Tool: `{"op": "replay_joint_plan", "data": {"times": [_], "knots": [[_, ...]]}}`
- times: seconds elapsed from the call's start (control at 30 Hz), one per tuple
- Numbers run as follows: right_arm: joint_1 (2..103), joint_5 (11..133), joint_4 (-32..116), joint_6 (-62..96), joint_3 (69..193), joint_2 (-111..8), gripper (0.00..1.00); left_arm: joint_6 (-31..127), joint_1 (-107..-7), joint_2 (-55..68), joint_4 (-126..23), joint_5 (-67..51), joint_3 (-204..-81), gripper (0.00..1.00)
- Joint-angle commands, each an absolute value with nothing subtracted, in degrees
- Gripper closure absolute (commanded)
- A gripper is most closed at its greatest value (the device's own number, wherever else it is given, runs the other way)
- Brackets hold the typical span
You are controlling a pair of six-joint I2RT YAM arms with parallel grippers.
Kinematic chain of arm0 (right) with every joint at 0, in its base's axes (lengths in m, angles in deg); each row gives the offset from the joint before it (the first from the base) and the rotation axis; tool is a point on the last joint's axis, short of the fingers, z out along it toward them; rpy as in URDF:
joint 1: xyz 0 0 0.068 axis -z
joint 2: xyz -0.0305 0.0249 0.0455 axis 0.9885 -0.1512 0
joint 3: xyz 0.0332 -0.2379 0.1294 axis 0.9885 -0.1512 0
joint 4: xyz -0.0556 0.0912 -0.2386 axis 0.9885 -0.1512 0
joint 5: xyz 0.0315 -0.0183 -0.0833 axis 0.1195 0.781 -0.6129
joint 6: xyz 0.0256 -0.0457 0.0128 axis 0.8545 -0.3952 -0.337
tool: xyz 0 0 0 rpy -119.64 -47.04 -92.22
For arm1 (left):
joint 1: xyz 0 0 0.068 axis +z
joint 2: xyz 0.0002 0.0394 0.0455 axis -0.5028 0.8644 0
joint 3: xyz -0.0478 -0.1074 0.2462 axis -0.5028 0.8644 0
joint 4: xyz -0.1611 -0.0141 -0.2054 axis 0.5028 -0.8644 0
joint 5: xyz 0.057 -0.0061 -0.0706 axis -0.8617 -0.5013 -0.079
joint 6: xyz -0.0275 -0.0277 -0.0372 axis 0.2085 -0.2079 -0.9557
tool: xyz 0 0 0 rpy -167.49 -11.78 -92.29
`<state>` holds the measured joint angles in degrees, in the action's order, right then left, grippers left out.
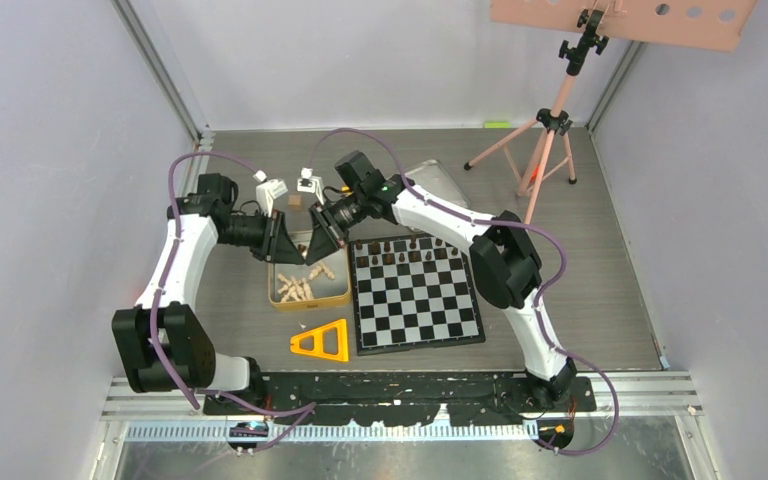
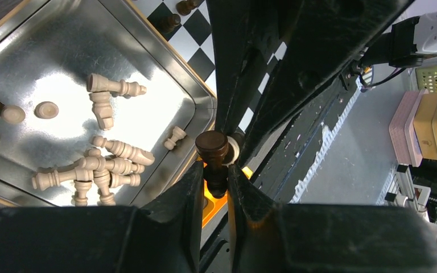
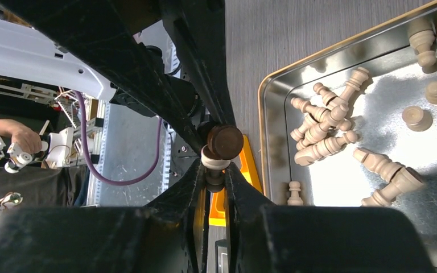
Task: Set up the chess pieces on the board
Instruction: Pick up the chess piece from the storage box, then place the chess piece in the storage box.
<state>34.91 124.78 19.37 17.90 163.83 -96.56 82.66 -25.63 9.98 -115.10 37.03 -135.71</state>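
Both grippers meet tip to tip above the gold tin [image 1: 335,297]. My left gripper [image 1: 303,256] [image 2: 216,173] is shut on a dark brown chess piece [image 2: 213,149], gripped by its stem. My right gripper [image 1: 313,260] [image 3: 215,175] is shut on the stem of a piece with a pale base [image 3: 215,162], which presses against the dark piece's round base [image 3: 226,142]. Several pale chess pieces [image 2: 99,170] [image 3: 324,125] lie loose in the tin. The board [image 1: 415,305] lies right of the tin, with dark pieces [image 1: 405,244] along its far rows.
A yellow block [image 1: 322,342] lies in front of the tin, near the arm bases. A silver tin lid [image 1: 440,180] sits behind the board. A pink tripod [image 1: 550,130] stands at the back right. Grey walls enclose the table on three sides.
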Motion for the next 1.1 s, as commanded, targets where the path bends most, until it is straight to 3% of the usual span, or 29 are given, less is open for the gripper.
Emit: {"op": "replay_joint_plan", "data": {"times": [0.0, 0.2, 0.6, 0.73, 0.83, 0.9, 1.07], "knots": [[34.9, 125.0, 20.7, 17.9, 166.8, -97.4, 0.85, 84.8, -25.3, 8.3, -117.7, 38.6, -135.6, 1.0], [34.9, 119.5, 18.6, 16.6, 166.7, -98.4, 0.95, 87.7, -22.8, 6.6, -119.6, 34.5, -135.8, 1.0], [33.4, 107.6, 13.6, 14.7, 170.3, -103.1, 0.93, 94.0, -17.9, 4.1, -123.7, 28.5, -138.3, 1.0], [32.5, 103.2, 11.2, 14.0, 172.9, -104.3, 0.78, 93.7, -17.9, 3.6, -123.2, 26.6, -138.8, 1.0], [32.5, 101.4, 10.3, 13.3, 173.7, -103.6, 0.51, 94.6, -17.9, 3.8, -124.9, 26.0, -140.1, 1.0], [32.6, 100.8, 10.0, 13.0, 173.7, -102.5, 0.39, 95.1, -17.9, 4.1, -125.8, 26.4, -141.0, 1.0], [33.3, 101.1, 9.3, 13.1, 173.3, -98.6, 0.31, 95.9, -18.0, 3.5, -125.9, 28.6, -140.8, 1.0]]}}
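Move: The right fingertips have all but closed on a light pawn, which sits some 2 cm to the right of and 1 cm below the left hand point; the left hand holds a dark piece. The drop spot on the tray floor is about 4 cm ahead of the right hand, 1 cm left and 16 cm down; the left hand has it 4 cm ahead, 1 cm right. At floor height, the light pile lies 4 cm left of that spot, the fallen knight 3 cm farther out and 1 cm right, the lone pawn 4 cm nearer and 2 cm right. With the right fingers pinching the light pawn, the left hand keeps its grip on the dark piece and draws off about 5.5 cm to the left, away from the right fingertips, its fingers tipping a little further down. The right hand meanwhile sinks some 8 cm towards the tray floor while reaching about 4 cm forward, its fingers tipping down by roughly 20 degrees, then opens wide well above the floor to let go of the pawn between the light pile and the fallen knight. ##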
